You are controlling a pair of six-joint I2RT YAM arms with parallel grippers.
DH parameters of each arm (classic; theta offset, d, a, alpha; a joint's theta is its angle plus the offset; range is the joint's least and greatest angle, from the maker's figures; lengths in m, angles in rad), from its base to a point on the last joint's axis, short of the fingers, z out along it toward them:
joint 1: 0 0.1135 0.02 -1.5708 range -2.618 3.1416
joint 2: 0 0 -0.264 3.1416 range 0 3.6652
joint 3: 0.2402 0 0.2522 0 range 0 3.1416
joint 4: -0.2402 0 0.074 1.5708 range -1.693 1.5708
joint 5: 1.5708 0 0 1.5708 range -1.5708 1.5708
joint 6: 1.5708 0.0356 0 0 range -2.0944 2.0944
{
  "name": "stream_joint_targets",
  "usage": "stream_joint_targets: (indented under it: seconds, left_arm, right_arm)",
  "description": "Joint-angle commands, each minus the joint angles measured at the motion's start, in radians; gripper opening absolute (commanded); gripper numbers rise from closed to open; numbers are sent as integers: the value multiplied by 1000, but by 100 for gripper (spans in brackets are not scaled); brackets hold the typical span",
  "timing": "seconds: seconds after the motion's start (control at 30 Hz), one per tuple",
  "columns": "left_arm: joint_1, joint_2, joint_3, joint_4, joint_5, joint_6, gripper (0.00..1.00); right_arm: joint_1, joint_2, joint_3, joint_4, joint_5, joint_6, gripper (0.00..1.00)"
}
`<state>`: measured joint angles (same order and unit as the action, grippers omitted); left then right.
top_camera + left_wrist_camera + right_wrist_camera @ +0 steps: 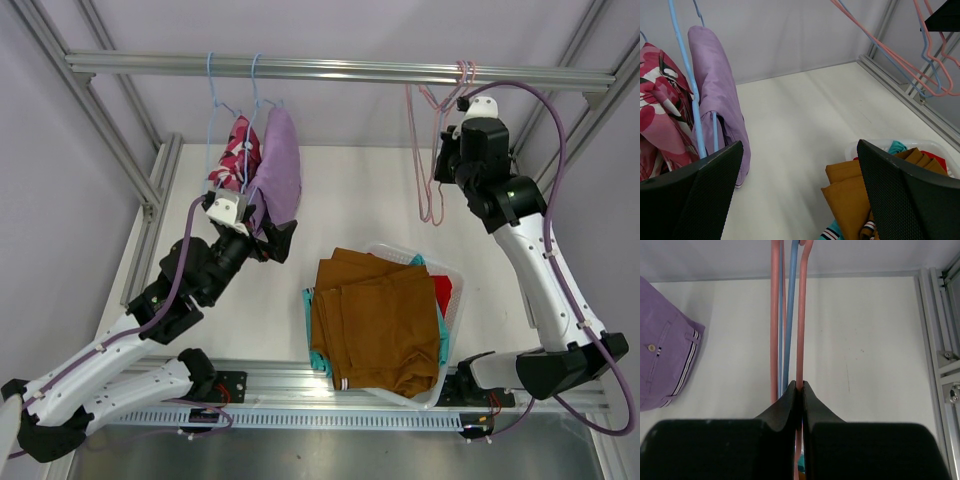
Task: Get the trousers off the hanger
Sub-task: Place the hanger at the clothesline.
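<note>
Two trousers hang from blue hangers [250,90] on the top rail: a pink-white-black camouflage pair [236,152] and a lilac pair [280,165] right of it. My left gripper [268,235] is wide open just below the lilac pair [715,85], with nothing between its fingers [799,150]. At the right, empty pink hangers [428,160] hang from the rail. My right gripper [448,158] is shut on one pink hanger wire [801,315], pinched at the fingertips [801,385].
A white basket [440,268] sits at the table's near middle. It holds folded rust-brown trousers [375,320] on top, with teal [442,330] and red [443,292] cloth under them. Frame posts stand at both sides.
</note>
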<state>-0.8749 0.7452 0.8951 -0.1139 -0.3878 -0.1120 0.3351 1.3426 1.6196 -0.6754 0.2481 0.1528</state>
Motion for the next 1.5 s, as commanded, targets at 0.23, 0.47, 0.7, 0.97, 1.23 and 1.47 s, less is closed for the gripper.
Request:
stream_joint_targets:
  seconds: [0.23, 0.47, 0.7, 0.97, 1.23, 1.47]
  left_arm:
    - [-4, -9, 4, 30, 9, 17, 99]
    - [-4, -12, 4, 30, 7, 18, 99]
    - [-4, -10, 2, 30, 7, 18, 99]
    - [-4, -9, 4, 30, 15, 20, 99]
    - [-4, -6, 4, 30, 20, 18, 99]
    - [-4, -18, 5, 28, 10, 23, 99]
  right_arm:
    - [97, 15, 95, -79, 56, -15, 0]
    - [142, 58, 144, -96, 88, -22, 0]
    - [174, 75, 154, -99, 109, -16, 0]
    - [174, 37, 146, -128, 141, -12, 18]
    - [174, -71, 105, -167, 149, 24, 32]
    - [186, -178, 91, -213, 161, 54, 35]
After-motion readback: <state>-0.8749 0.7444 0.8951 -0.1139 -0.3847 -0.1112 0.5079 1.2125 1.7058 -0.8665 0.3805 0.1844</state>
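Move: The pink hanger is already pinched by its wire in the right hand; its place on the clothesline lies about 13 cm ahead, 4 cm left and 12 cm above. The other empty hangers' wires sit some 2 cm left and 2 cm ahead. The basket with the brown trousers is roughly 20 cm back, 10 cm left and 30 cm below. From the left hand, that place is about 27 cm ahead, 28 cm right and 12 cm higher. The pinched pink hanger is drawn by the right hand about 4.5 cm left, shoving it and the neighbouring empty hangers along the clothesline. After a brief hold the fingers open to about a third and let go of the wire, then the hand backs off some 6 cm towards the base, rising and easing right, clear of the hangers. ##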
